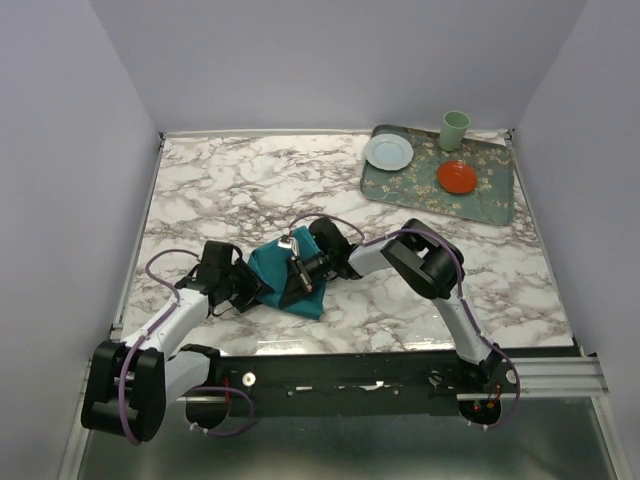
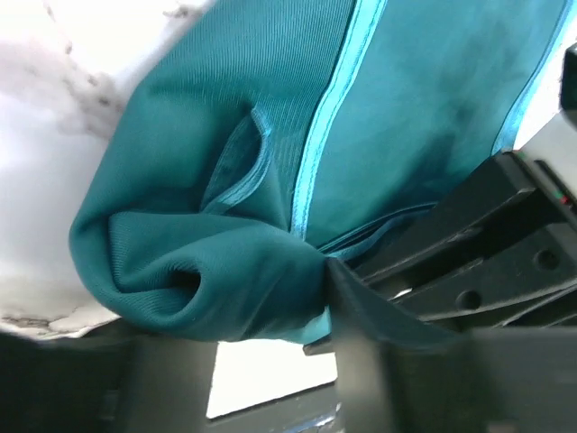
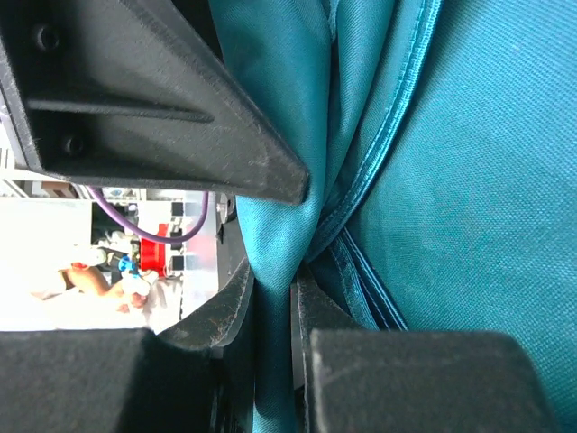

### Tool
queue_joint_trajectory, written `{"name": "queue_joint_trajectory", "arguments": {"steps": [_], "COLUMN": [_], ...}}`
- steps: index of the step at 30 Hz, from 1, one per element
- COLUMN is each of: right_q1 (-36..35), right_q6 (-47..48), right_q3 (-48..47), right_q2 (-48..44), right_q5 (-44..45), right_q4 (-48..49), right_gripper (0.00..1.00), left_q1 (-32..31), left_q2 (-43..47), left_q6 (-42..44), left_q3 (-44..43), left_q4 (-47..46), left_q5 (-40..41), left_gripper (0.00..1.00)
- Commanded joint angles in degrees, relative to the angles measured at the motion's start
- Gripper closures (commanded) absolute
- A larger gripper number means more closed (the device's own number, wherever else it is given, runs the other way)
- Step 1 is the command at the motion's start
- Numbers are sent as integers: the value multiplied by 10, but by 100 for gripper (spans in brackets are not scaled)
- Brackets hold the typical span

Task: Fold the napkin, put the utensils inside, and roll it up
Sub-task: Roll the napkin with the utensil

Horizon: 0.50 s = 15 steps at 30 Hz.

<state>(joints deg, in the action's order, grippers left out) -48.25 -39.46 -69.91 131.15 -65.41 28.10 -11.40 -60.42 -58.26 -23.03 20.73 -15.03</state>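
The teal napkin [image 1: 268, 263] lies bunched and rolled near the table's front, between the two arms. In the left wrist view its thick rolled end [image 2: 180, 271] fills the span between the fingers of my left gripper [image 2: 243, 311], which are still closing on it from both sides. My right gripper [image 3: 272, 289] is shut on a thin upright fold of the napkin [image 3: 469, 180]. In the top view my left gripper [image 1: 260, 290] meets my right gripper [image 1: 298, 282] over the cloth. The utensils are hidden; a small silvery bit [image 1: 288, 243] shows at the cloth's far edge, and I cannot tell what it is.
A patterned grey-green tray [image 1: 490, 195] sits at the back right with a white plate [image 1: 388, 151], a red dish [image 1: 457, 177] and a pale green cup [image 1: 454, 130]. The right gripper's black body [image 2: 505, 253] crowds the left wrist view.
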Motion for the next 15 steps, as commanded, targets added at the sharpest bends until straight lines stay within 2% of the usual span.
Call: {"name": "queue_joint_trajectory", "arguments": {"steps": [1,3,4,6,7,12,13,15], "right_q1": [3,3,3,3,3,1,2,-2], "right_q6": [42,65,109,144,176,229,237,242], "right_q3": [7,-2,-10,-29,-34,-73,-79,-88], "right_q2": [20,17,13,3,-7,-56,-66,-90], "right_q5": [5,20,28,70,80,183,197,234], "right_q4": [-31,-84,-117,-203,-230,-388,-405,-443], "right_gripper": [98,98,97,95,92,84,82,79], "left_q1": [-2,-2,-2,-2,-2,-3,-3,-3], "left_q2": [-21,-29,-36,-40,-42,-44,-44,-42], "left_q6": [23,34,38,45,46,47,44,42], "left_q3": [4,-3,-4,-6,-6,-3,-2,-3], "left_q4": [-16,-17,-17,-13,-12,-6,-5,1], "left_q5": [54,54,51,46,46,33,34,32], "left_gripper": [56,62,67,70,84,90,100,100]}}
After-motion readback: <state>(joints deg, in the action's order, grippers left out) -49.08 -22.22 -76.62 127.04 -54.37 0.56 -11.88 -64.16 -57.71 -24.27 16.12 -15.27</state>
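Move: The napkin's rolled left end lies between the left fingers, about 1 cm ahead and 1 cm right of the hand point, about 1 cm lower; the unrolled napkin's middle is some 4 cm ahead and 7 cm right. The right fingers already hold the roll's near part at their tips; from them the unrolled napkin's middle lies about 6 cm ahead and 4 cm right, 2 cm lower. Both hands ease about 1.5 cm forward: left fingers close on the rolled end, gripping right ones tip down. ##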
